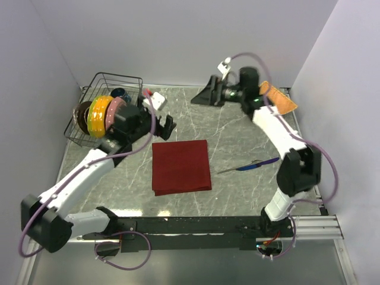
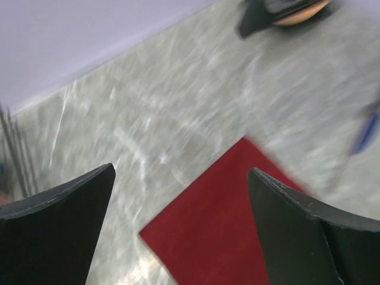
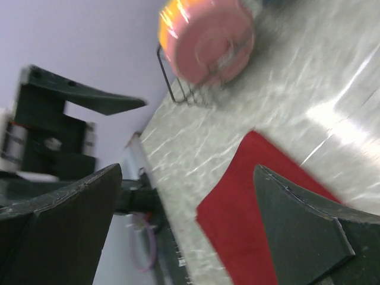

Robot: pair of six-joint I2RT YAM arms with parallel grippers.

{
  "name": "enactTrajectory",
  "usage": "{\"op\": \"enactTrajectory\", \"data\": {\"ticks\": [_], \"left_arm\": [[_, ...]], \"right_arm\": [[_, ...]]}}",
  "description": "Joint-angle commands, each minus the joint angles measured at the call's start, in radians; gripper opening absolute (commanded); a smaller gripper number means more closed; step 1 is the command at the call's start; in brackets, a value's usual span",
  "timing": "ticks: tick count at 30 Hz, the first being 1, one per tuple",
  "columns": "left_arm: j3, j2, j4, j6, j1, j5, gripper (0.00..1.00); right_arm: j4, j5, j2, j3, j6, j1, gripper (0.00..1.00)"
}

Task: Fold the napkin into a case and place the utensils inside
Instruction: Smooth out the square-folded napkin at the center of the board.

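Observation:
The dark red napkin (image 1: 181, 166) lies folded flat in the middle of the table, with layered edges along its near side; it also shows as the napkin (image 2: 237, 225) and the napkin (image 3: 267, 208) in the wrist views. The blue-purple knife (image 1: 256, 164) rests to its right with a silver tip (image 1: 227, 171) pointing at the cloth; I cannot tell whether that tip is the fork. The knife (image 2: 368, 133) appears as a blur in the left wrist view. My left gripper (image 1: 168, 124) (image 2: 181, 170) hovers open just beyond the napkin's far left corner. My right gripper (image 1: 202, 95) (image 3: 187, 169) is open and empty, high near the back wall.
A wire rack (image 1: 113, 83) with coloured plates (image 1: 100, 116) stands at the back left, close behind the left gripper. A small white part of that gripper shows beside it. An orange woven mat (image 1: 279, 98) sits at the back right corner behind the right arm.

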Motion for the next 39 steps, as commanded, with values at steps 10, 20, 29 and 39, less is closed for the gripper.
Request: {"op": "enactTrajectory", "data": {"ticks": [10, 20, 29, 39], "left_arm": [[-0.534, 0.198, 0.810, 0.625, -0.105, -0.367, 0.96], [-0.488, 0.440, 0.990, 0.782, -0.118, -0.344, 0.99], [-0.465, 0.623, 0.992, 0.840, -0.115, -0.446, 0.99], [-0.567, 0.499, 0.858, 0.811, -0.088, -0.460, 0.99]], "right_arm": [[0.406, 0.000, 0.244, -0.296, 0.438, 0.127, 1.00], [0.576, -0.003, 0.390, -0.340, 0.576, 0.110, 1.00], [0.569, -0.019, 0.508, -0.408, 0.534, 0.061, 1.00], [0.428, -0.008, 0.522, -0.353, 0.391, 0.026, 1.00]]}}
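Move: The folded napkin's middle lies about 8 cm back and 6 cm to the right of the left hand, some 26 cm below. Its far-left corner is about 3 cm ahead and 6 cm left of that hand; the dish rack stands roughly 11 cm ahead and 24 cm left. From the right hand the napkin's middle is about 14 cm back, 8 cm left and 28 cm below, with the fork 14 cm back and 16 cm right. Down go both open hands, about 25 cm each, quickly at first and then slower, to the napkin's far edge. The left drifts some 5 cm forward and 4 cm left to the far-left corner, fingers tipping down as it rolls about 50 degrees; the right rolls about 45 degrees, swings left, then eases back right. Fingertips come down on the cloth and ease slightly apart along the edge. ##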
